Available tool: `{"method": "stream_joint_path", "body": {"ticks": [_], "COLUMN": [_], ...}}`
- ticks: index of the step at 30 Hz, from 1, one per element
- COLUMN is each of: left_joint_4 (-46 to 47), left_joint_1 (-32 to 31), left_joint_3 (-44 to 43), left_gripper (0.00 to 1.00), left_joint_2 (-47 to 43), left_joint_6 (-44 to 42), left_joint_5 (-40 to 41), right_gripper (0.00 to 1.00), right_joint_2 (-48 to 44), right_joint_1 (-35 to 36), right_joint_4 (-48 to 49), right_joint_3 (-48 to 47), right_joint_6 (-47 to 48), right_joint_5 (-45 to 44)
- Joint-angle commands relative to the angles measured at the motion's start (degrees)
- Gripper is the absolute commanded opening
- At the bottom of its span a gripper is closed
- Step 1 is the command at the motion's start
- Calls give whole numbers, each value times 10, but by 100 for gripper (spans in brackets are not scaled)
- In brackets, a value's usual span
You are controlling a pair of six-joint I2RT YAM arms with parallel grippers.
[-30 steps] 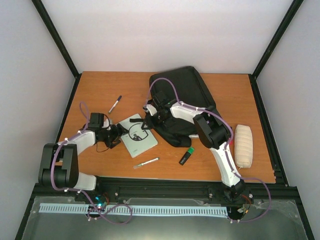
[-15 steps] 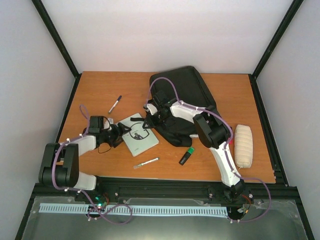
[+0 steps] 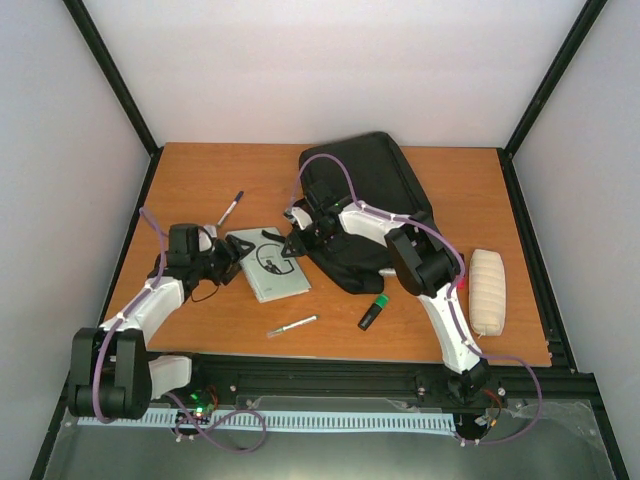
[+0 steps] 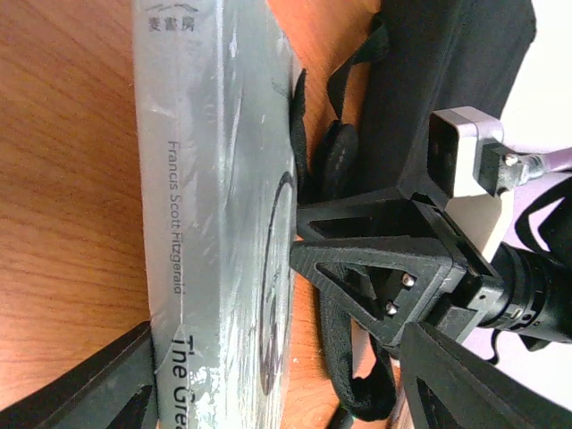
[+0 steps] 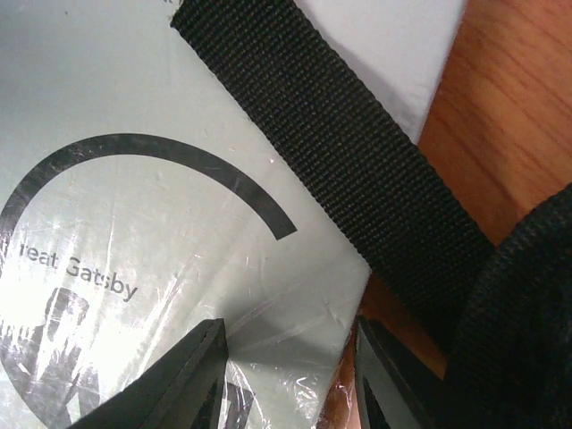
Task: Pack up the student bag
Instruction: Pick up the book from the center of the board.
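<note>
The student bag [image 3: 365,195] is a large black backpack lying at the back middle of the table. One of its straps [image 5: 340,161] runs over a pale grey book [image 3: 268,266] in front of it. My left gripper [image 3: 224,262] is open at the book's left edge. In the left wrist view the book [image 4: 214,214] sits between the wide-spread fingers of that gripper [image 4: 277,357]. My right gripper [image 3: 292,245] is at the book's far right corner, beside the bag. The right wrist view shows it [image 5: 288,340] open, its jaws astride that corner [image 5: 295,268].
A black marker [image 3: 230,208] lies behind the left gripper. A white pen [image 3: 292,325] and a green highlighter [image 3: 372,313] lie near the front edge. A cream oblong pouch [image 3: 488,290] rests at the right. The table [image 3: 190,180] ends at a black frame.
The left arm has stretched farther out and its gripper has moved back along the book's left edge. The book has shifted and turned a little to the left. The right gripper has narrowed slightly.
</note>
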State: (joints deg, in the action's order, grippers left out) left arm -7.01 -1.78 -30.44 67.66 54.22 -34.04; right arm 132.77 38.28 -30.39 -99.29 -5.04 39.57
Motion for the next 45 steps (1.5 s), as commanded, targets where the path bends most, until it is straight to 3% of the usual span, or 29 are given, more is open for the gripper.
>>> {"method": "stream_joint_path", "body": {"ticks": [1,11,21,25,32,38,45], "left_joint_4": [9,25,44,97,80,47,-32], "left_joint_1": [-7,-11,-19,-30,-57,-57,-57], "left_joint_3": [-26,-27,-40,-34,-61,-61,-83], "left_gripper": [70,64,47,47,59,45,23], "left_joint_2": [1,39,49,41,52,27,-34], "left_joint_6": [25,36,38,54,44,39,13], "left_joint_5": [-19,-32,-32,-40,-17,-1,23], "right_gripper": [39,40,40,40,40,40,41], "right_joint_2": [38,39,41,43,42,37,25], "right_joint_1": [26,32,34,35,37,37,37], "right_joint_4": [-46,-44,-45,-45,-45,-48,-49], "right_joint_3": [20,23,21,19,18,20,16], "right_joint_6": [2,3,5,2,4,7,9], "right_joint_5": [-9,-7,-2,4,6,2,-1]}}
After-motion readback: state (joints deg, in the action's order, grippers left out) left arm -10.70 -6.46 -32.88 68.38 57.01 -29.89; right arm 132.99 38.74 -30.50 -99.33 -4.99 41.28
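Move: Between the two grippers the book already stands with its spine side propped up, its middle about 6 cm right, 2 cm back and 4 cm below the left hand, whose open fingers straddle the spine. From the right hand that middle is roughly level, 5 cm left and 4 cm back. The purple-tipped marker lies 11 cm ahead and 2 cm left of the left hand, the white pen 17 cm back and 12 cm right of it, both about 8 cm lower. Sinking about 3 cm astride the book's raised spine, the left hand tips down a little, then eases some 2 cm right into the book and climbs back almost to its starting height. Its fingers narrow, reopen slightly, then close to about a quarter open, pinching the spine from both faces. The right hand practically stays put, part open, its fingertips still against the cover near the far edge. ##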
